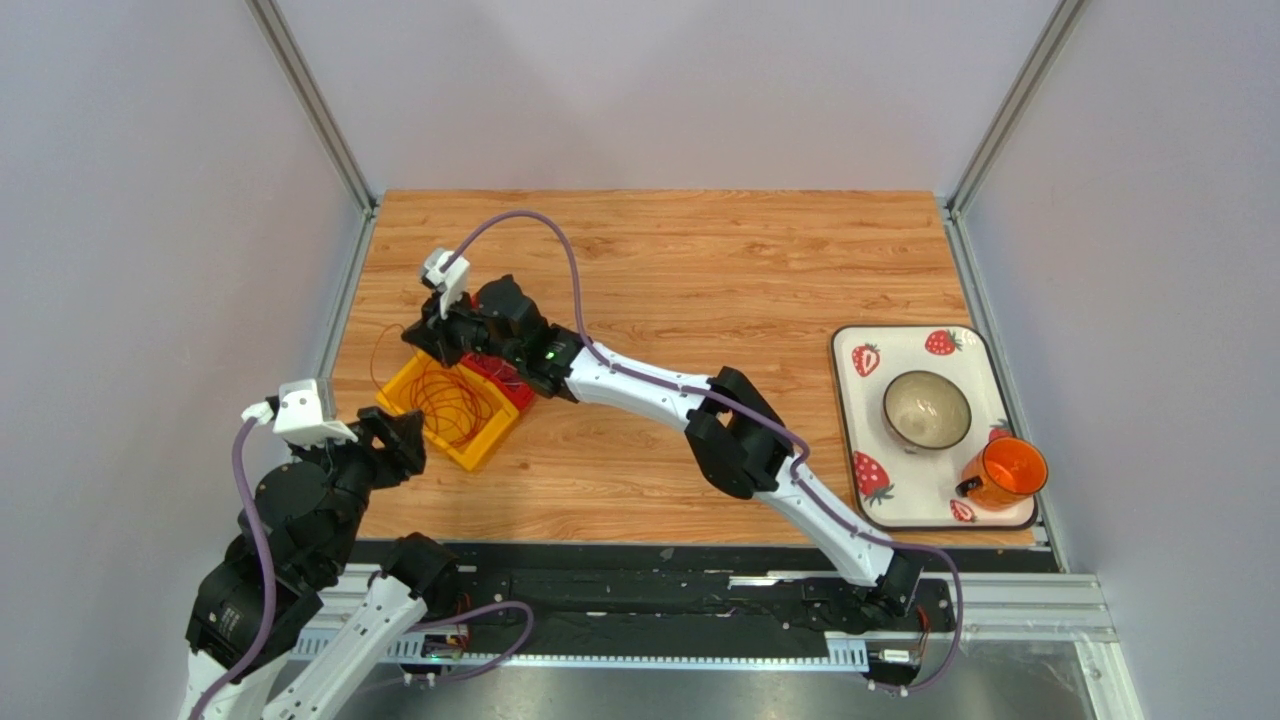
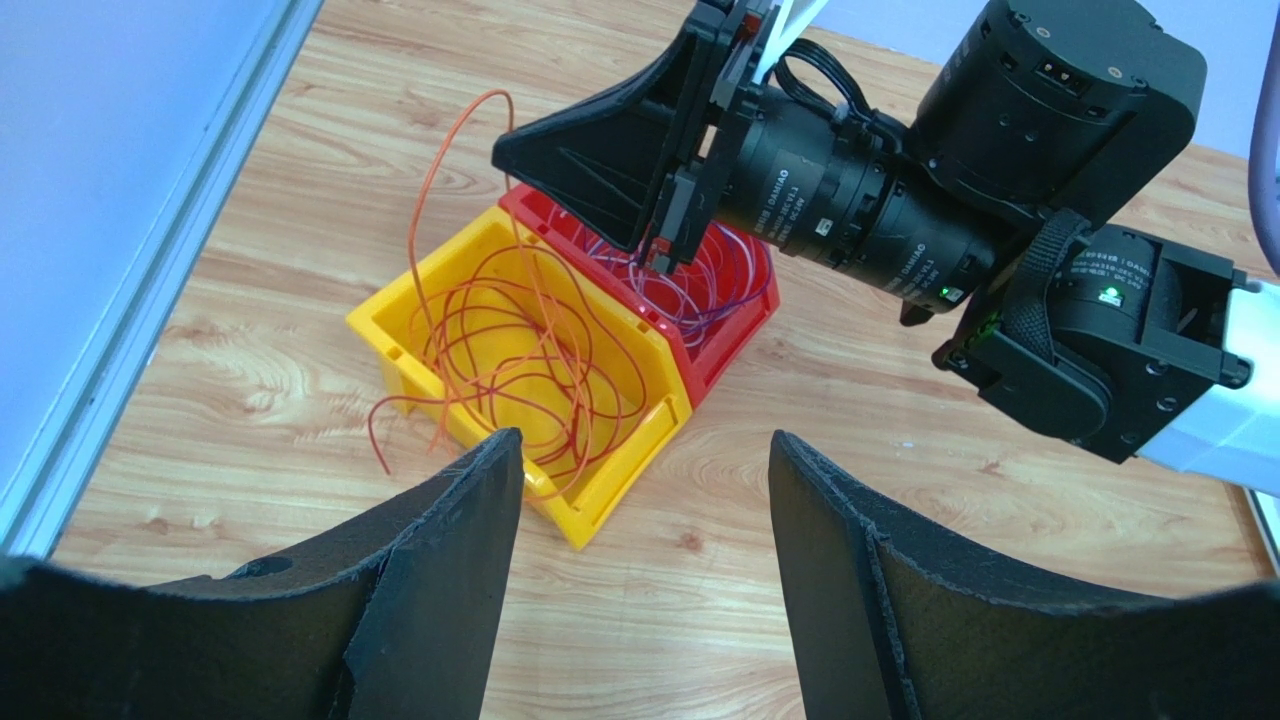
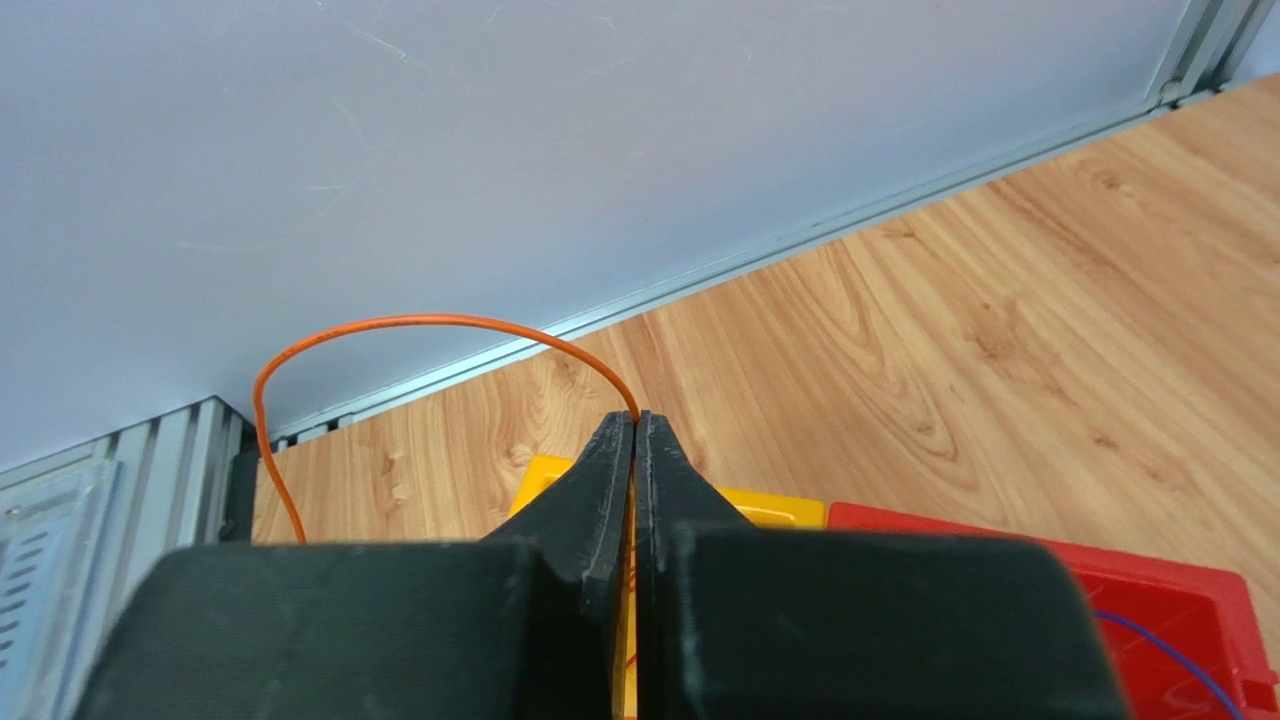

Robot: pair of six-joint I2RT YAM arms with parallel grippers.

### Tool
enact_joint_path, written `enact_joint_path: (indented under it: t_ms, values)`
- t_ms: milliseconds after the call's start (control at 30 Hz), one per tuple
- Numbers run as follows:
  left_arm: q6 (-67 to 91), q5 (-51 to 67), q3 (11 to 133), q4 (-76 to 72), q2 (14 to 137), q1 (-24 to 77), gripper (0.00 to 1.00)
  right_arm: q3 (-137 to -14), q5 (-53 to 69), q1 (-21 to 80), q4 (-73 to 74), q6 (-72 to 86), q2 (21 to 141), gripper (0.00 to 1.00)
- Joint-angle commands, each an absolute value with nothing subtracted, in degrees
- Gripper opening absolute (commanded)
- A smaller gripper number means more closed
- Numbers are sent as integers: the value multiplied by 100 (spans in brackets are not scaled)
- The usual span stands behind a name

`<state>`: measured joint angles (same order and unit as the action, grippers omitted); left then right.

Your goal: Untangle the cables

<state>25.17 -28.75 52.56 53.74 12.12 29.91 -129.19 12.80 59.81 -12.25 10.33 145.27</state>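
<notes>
Orange cables (image 2: 511, 330) lie in loose loops in a yellow bin (image 2: 624, 480), with some ends hanging over its left rim. Dark red-purple and pale cables (image 2: 684, 308) lie in the red bin (image 2: 736, 323) touching it behind. My right gripper (image 3: 633, 423) is shut on one orange cable (image 3: 406, 320), which arcs up and left from its tips. It hovers over the two bins (image 2: 661, 248) (image 1: 436, 333). My left gripper (image 2: 646, 450) is open and empty, high above the table in front of the yellow bin (image 1: 394, 393).
A white strawberry-print tray (image 1: 860, 408) at the right edge holds a bowl (image 1: 926, 410) and an orange cup (image 1: 1011, 468). A metal rail and a grey wall (image 3: 451, 150) run close behind and left of the bins.
</notes>
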Motion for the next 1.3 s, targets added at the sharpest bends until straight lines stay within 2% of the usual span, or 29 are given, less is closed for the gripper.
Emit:
enact_joint_path:
  t_ms: [0,133,233,267,333,567,833,1033,1267]
  values:
    - [2426,-2821,5300,5194,1230,2953,70,-12981,1222,6047,-1627,335,14651,0]
    - [2426,-2830,5291,5194,1239,2953,70,-12833,1117,6064,-1345,27,14634,0]
    - [2417,-2830,5300,5194,1239,2953,70,-12692,1002,6064,-1196,-202,14572,8]
    - [2417,-2839,5300,5194,1239,2953,70,-12691,993,6073,-1074,-228,14546,14]
    - [2417,-2839,5300,5203,1248,2944,69,-12630,985,6082,-1028,-263,14502,15]
    - [2426,-2830,5300,5203,1248,2944,69,-12226,870,6091,-1125,-255,14221,27]
    - [2417,-2830,5300,5203,1257,2944,70,-12050,747,6108,-1239,-141,13791,30]
    - [2417,-2830,5300,5203,1266,2944,70,-12068,686,6196,-1011,-35,13422,39]
    - [2443,-2883,5317,5221,1345,2918,72,-11489,89,6240,-730,413,12842,53]
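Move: The right hand, shut on the orange cable, hangs almost over the yellow box: its middle is about 16 cm below the fingers, some 3 cm back and 3 cm to the right. The red box adjoins it, its middle around 11 cm to the right of this hand and 3 cm farther out, equally low. From the idle left hand the yellow box lies roughly 18 cm ahead, 4 cm to the left and 24 cm below. Down first: the right hand lowers the held orange cable nearly 9 cm towards the yellow box, the fingers tipping downward some 15 degrees and parting on the way, and lets it go. Still opening to about half, the hand then climbs back up 11 cm, ending empty slightly above its starting height and about 3 cm to the right. ##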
